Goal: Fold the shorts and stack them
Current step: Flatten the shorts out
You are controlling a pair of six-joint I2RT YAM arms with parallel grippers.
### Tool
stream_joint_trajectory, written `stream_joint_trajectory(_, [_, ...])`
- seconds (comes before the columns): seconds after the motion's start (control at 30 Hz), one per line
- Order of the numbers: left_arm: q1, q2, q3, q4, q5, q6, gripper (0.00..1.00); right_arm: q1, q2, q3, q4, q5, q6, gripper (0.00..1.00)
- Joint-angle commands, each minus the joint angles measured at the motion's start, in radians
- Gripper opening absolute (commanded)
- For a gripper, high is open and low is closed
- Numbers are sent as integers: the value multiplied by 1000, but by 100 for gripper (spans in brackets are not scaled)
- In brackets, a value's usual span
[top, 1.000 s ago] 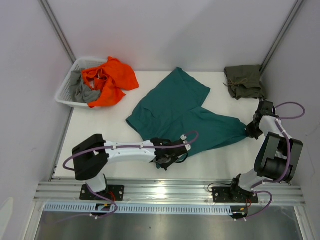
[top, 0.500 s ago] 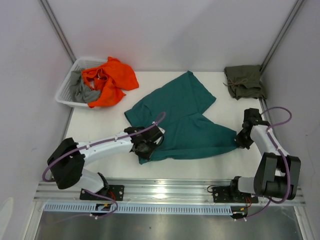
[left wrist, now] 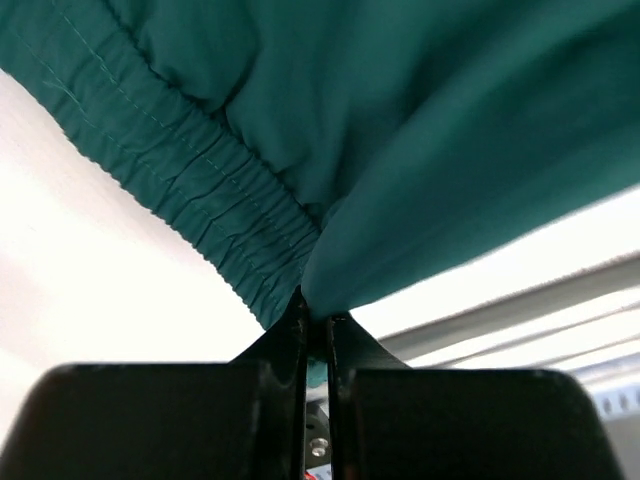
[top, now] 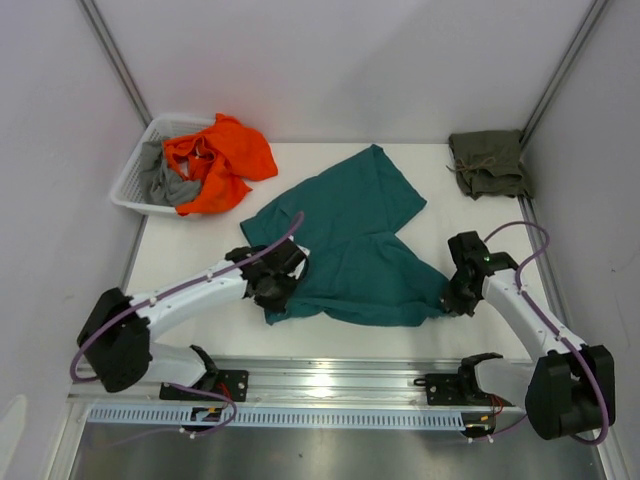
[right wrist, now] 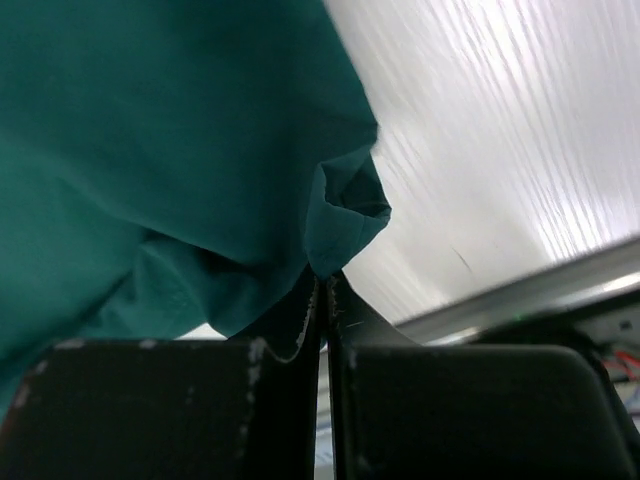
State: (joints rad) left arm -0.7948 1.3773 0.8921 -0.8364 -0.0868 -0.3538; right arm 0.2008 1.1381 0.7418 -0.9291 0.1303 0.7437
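Observation:
The teal-green shorts (top: 350, 245) lie spread on the white table, rumpled. My left gripper (top: 272, 292) is shut on their near-left waistband corner; the left wrist view shows the elastic waistband (left wrist: 200, 200) pinched between the jaws (left wrist: 318, 318). My right gripper (top: 452, 298) is shut on the near-right hem corner; the right wrist view shows a fold of teal cloth (right wrist: 345, 215) held at the tips (right wrist: 324, 280). The olive-green shorts (top: 488, 163) lie folded at the far right corner.
A white basket (top: 135, 178) at the far left holds an orange garment (top: 218, 160) and a grey one (top: 165, 185). The metal rail (top: 340, 375) runs along the near table edge. Grey walls stand on both sides.
Both grippers have dragged the teal shorts leftward. The left gripper moved up and left with the waistband; the right gripper moved left and toward me with the hem corner.

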Motion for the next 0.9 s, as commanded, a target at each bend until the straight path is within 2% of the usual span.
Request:
stream_joint_trajectory(0.0, [-7,-128,-4,13,109,32,4,17,-49,-1,-125,34,83,0])
stream_joint_trajectory(0.07, [-7,-144,-1,8,159,53,7,38,-67,17,-192,70,146,0])
stream_joint_trajectory(0.1, [-11,-147,7,8,177,59,8,49,-70,22,-206,87,163,7])
stream_joint_trajectory(0.17, [-29,-138,13,5,215,85,15,51,-61,28,-232,201,201,8])
stream_joint_trajectory(0.2, [-33,-130,22,0,223,91,15,45,-51,31,-237,245,203,8])
stream_joint_trajectory(0.27, [-56,-90,33,-16,207,99,6,-27,23,79,-218,302,178,9])
stream_joint_trajectory(0.3, [-66,-90,36,-17,202,102,6,-28,23,79,-218,302,186,10])
stream_joint_trajectory(0.5, [-138,-52,10,14,208,95,6,-237,123,90,-45,246,89,9])
stream_joint_trajectory(0.53, [-164,-35,8,17,209,101,8,-280,153,82,-34,238,80,9])
stream_joint_trajectory(0.57, [-176,-24,10,22,229,105,19,-300,166,80,-11,230,60,9])
stream_joint_trajectory(0.73, [-236,-30,-2,57,343,151,48,-385,198,65,27,232,48,12])
stream_joint_trajectory(0.77, [-239,-47,-4,62,361,156,53,-412,212,65,36,221,48,23])
stream_joint_trajectory(0.87, [-239,-73,-5,79,450,190,67,-431,242,91,26,238,33,81])
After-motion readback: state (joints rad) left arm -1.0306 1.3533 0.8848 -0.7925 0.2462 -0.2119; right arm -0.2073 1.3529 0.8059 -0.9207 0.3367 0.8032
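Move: The left hand already pinches the near waistband corner of the teal shorts; its laying spot is about 8 cm back, 5 cm to its right and 4 cm below, with the front rail about 12 cm straight back. The right hand already pinches the near leg corner; its laying spot is about 10 cm to its right, 1 cm back and 4 cm below, with the folded olive shorts some 31 cm ahead and 12 cm right. Drawing the pinched corners out towards the table's near and right sides, the left hand lifts about 3 cm, then goes back and to its right while easing partly down. The right hand first dips back some 3 cm, then sweeps about 11 cm to its right and forward again, sinking slightly. Both wrists turn clockwise by 25 to 30 degrees, and the fingers open wide at the end, letting go. ##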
